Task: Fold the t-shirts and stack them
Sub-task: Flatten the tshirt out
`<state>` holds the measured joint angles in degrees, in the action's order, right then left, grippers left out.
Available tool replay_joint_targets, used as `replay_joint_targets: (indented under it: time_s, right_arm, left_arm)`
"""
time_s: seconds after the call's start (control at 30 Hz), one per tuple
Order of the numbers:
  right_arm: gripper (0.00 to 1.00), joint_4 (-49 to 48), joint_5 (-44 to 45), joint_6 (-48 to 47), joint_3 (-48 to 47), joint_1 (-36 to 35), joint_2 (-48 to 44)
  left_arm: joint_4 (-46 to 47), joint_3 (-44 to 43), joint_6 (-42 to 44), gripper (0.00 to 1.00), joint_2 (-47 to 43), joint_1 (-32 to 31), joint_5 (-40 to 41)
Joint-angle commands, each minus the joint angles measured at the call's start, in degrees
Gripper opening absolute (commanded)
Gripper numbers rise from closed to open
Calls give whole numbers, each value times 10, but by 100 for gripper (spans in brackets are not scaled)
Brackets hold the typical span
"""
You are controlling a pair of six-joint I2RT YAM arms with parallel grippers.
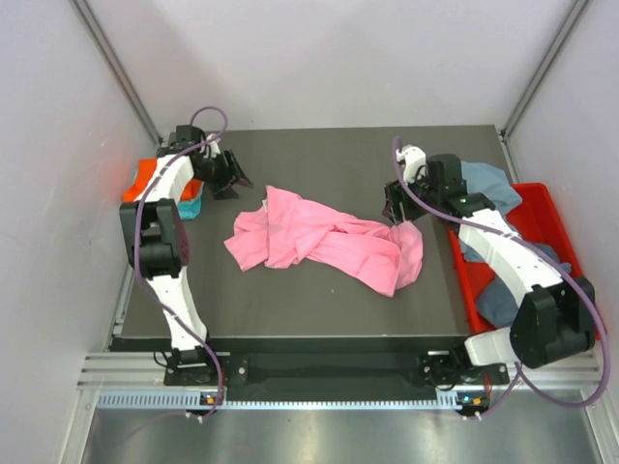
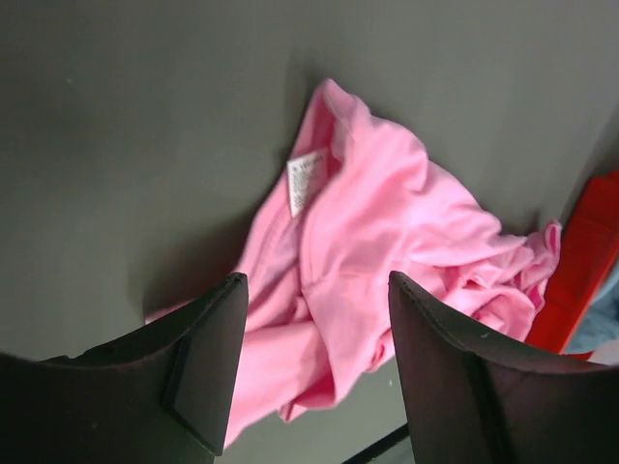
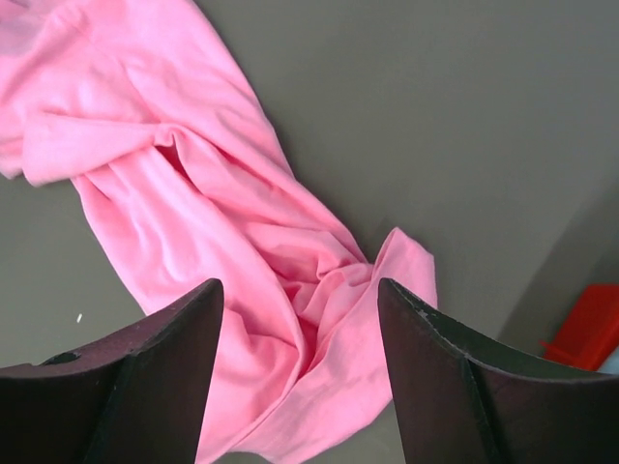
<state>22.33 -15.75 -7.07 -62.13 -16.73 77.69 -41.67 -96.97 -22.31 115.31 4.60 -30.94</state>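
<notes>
A large pink t-shirt (image 1: pixel 319 242) lies crumpled and stretched across the middle of the dark table. My left gripper (image 1: pixel 229 178) hangs open just off the shirt's far left end, holding nothing. In the left wrist view the pink t-shirt (image 2: pixel 387 213) shows its white neck label (image 2: pixel 305 182) beyond the open gripper (image 2: pixel 315 280). My right gripper (image 1: pixel 395 211) stands open over the shirt's right end, also holding nothing. In the right wrist view the pink cloth (image 3: pixel 193 174) lies bunched below the spread gripper (image 3: pixel 300 285).
Orange (image 1: pixel 145 177) and teal (image 1: pixel 191 205) t-shirts sit at the table's left edge behind the left arm. A red bin (image 1: pixel 545 205) stands at the right with a grey-blue t-shirt (image 1: pixel 488 182) and a darker slate one (image 1: pixel 498 295) draped in it.
</notes>
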Motion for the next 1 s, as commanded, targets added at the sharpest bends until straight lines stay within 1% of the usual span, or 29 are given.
replay_joint_targets:
  time_s: [0.0,0.13,0.2,0.23,0.27,0.3,0.33,0.37,0.4,0.43,0.47,0.5,0.53,0.57,0.63,0.7,0.83,0.97]
  right_arm:
    - [65,-33,-15,-11,-2,6,11]
    - [64,-31,-19,-8,-45,6,26]
    - [64,-27,-23,-1,-64,6,37]
    - [64,-27,-31,0,-86,6,40]
    - [64,-28,-65,1,-102,4,55]
    - [64,-28,-79,6,-139,0,66]
    - [64,-30,-97,14,-159,-9,79]
    - [64,-33,-106,36,-179,-15,113]
    - [64,-35,-117,49,-221,-21,132]
    - [64,-33,-133,61,-242,-36,154]
    - [63,-29,-140,67,-263,-45,197]
    - [63,-24,-145,67,-306,-55,220]
    - [63,-10,-156,67,-326,-75,242]
    - [62,-3,-161,67,-347,-84,283]
    - [62,19,-169,68,-407,-108,322]
    - [62,20,-175,89,-441,-120,357]
    - [62,-1,-174,105,-449,-138,376]
    - [63,-12,-164,109,-433,-143,363]
  left_arm:
    - [14,-51,27,62,39,-10,9]
    - [2,-39,26,58,39,-11,22]
    - [-15,-13,23,57,13,-10,40]
    - [-18,1,21,57,-1,-9,47]
    - [-23,14,15,57,-27,-7,51]
    - [-24,42,10,57,-42,-5,61]
    - [-24,55,8,59,-56,-2,63]
    - [-23,70,4,60,-86,-2,67]
    - [-24,91,-2,60,-97,0,69]
    - [-26,99,-5,61,-108,0,69]
    - [-28,108,-6,62,-122,-1,70]
    - [-35,121,-9,62,-127,0,74]
    - [-35,127,-9,63,-133,1,83]
    - [-35,134,-6,63,-143,1,89]
    - [-32,149,0,63,-146,1,101]
    - [-25,155,6,63,-139,1,106]
    - [-17,144,6,63,-109,1,111]
    - [-20,115,11,59,-59,0,112]
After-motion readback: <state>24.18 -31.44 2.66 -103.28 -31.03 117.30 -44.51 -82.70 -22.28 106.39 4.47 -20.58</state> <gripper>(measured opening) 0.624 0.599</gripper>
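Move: The t-shirt's left end lies about 9 cm back from the left hand, level with it sideways and roughly 10 cm below; the orange shirt on the folded stack is some 24 cm to that hand's left and 3 cm ahead. From the right hand, the t-shirt's far-left corner is about 32 cm left, 6 cm ahead and 14 cm down, while its right end lies 7 cm right and 9 cm back, and the red bin about 39 cm right and 13 cm back. Towards the t-shirt's far-left corner, the empty right hand swings about 21 cm left and ends some 6 cm farther forward, arching up and sinking again as it turns roughly 20 degrees counter-clockwise. The left hand dips, then draws back about 7 cm towards the shirt's left end, rising before it sinks again. Both keep their fingers open, with no contact seen. ##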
